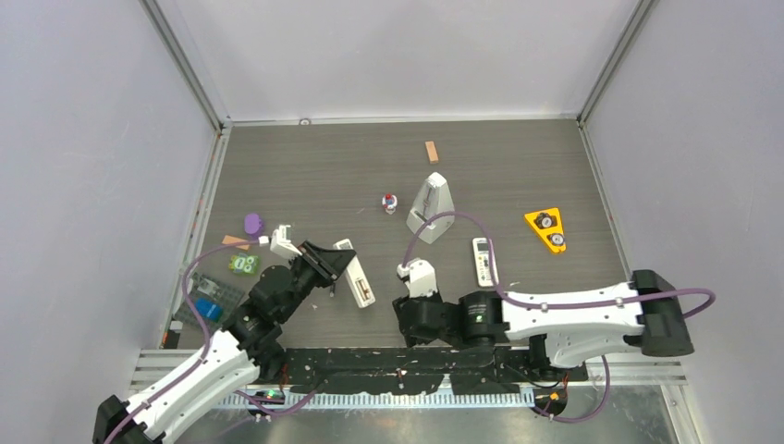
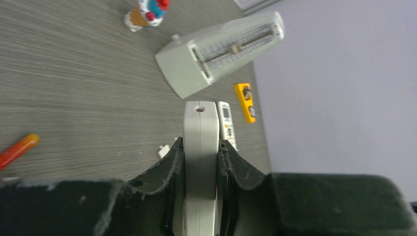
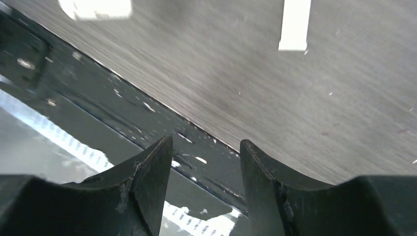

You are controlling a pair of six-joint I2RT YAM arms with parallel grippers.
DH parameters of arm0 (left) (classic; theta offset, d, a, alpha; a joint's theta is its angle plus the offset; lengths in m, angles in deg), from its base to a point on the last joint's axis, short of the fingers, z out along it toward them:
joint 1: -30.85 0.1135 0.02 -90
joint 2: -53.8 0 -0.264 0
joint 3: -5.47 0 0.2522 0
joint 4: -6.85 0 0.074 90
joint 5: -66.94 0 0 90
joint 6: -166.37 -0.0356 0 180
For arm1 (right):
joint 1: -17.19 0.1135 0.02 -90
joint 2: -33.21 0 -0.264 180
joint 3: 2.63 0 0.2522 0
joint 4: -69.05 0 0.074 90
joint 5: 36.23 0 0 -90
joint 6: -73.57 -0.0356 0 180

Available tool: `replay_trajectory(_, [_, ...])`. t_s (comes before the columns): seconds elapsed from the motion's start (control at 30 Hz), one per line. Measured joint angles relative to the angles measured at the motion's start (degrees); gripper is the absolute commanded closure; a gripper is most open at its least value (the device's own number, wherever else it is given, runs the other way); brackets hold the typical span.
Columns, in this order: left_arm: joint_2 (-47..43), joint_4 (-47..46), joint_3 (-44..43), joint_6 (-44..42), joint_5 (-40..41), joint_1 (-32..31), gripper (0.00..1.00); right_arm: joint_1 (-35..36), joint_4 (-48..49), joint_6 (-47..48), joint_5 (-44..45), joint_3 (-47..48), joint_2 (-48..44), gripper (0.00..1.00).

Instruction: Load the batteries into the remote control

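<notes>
The remote control, a long slim white bar, is held up above the table's near middle. My left gripper is shut on it. In the left wrist view the remote control stands edge-on, pinched between both fingers of the left gripper. One battery, a red-orange cylinder, lies on the table to the left of it. My right gripper is low near the front edge, right of the remote. The right gripper is open and holds nothing. A white bar end shows beyond it.
A grey metronome stands mid-table, with a small toy figure to its left. A short white remote with display and a yellow triangle lie to the right. A purple object and green item sit at the left.
</notes>
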Motion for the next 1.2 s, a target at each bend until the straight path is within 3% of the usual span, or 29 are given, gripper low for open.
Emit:
replay_trajectory(0.37, [-3.28,10.29,-0.31,-4.52,4.00,0.02,1.00,4.76,3.28,0.31,-12.24,3.10,21.94,0.47])
replay_trajectory(0.6, [-3.30,11.54,-0.31,-5.31,4.00,0.02,1.00,5.70,4.90,0.76,-16.33,4.31,23.69,0.58])
replay_trajectory(0.9, [-3.28,11.91,-0.31,-5.77,4.42,0.02,1.00,5.70,5.86,0.81,-20.13,4.85,26.14,0.60])
replay_trajectory(0.97, [-3.28,11.91,-0.31,-5.79,4.44,0.02,1.00,5.70,5.88,0.74,-20.46,4.81,26.14,0.64])
replay_trajectory(1.2, [-3.28,11.98,-0.31,-5.86,4.48,0.13,1.00,5.64,5.77,0.37,-19.89,4.52,26.16,0.91])
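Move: A battery is on the dark strip in front of the bases, about 9 cm behind the open right hand, 4 cm to its left and 12 cm lower. The remote, held by the left hand, is about 9 cm ahead of the right hand, 12 cm left and 3 cm above; the battery cover on the table is roughly 12 cm straight ahead and 13 cm below. From the left hand, the battery is some 23 cm back, 10 cm right and 16 cm down. Dropping about 10 cm and drawing back some 9 cm, with a little leftward drift, the right hand comes down to the battery on the dark strip. Its fingers tip steeper, narrow on the way, then close and pinch the battery by its sides. The left hand keeps its grip on the remote, sinking about 4 cm and easing left with a slight roll. ##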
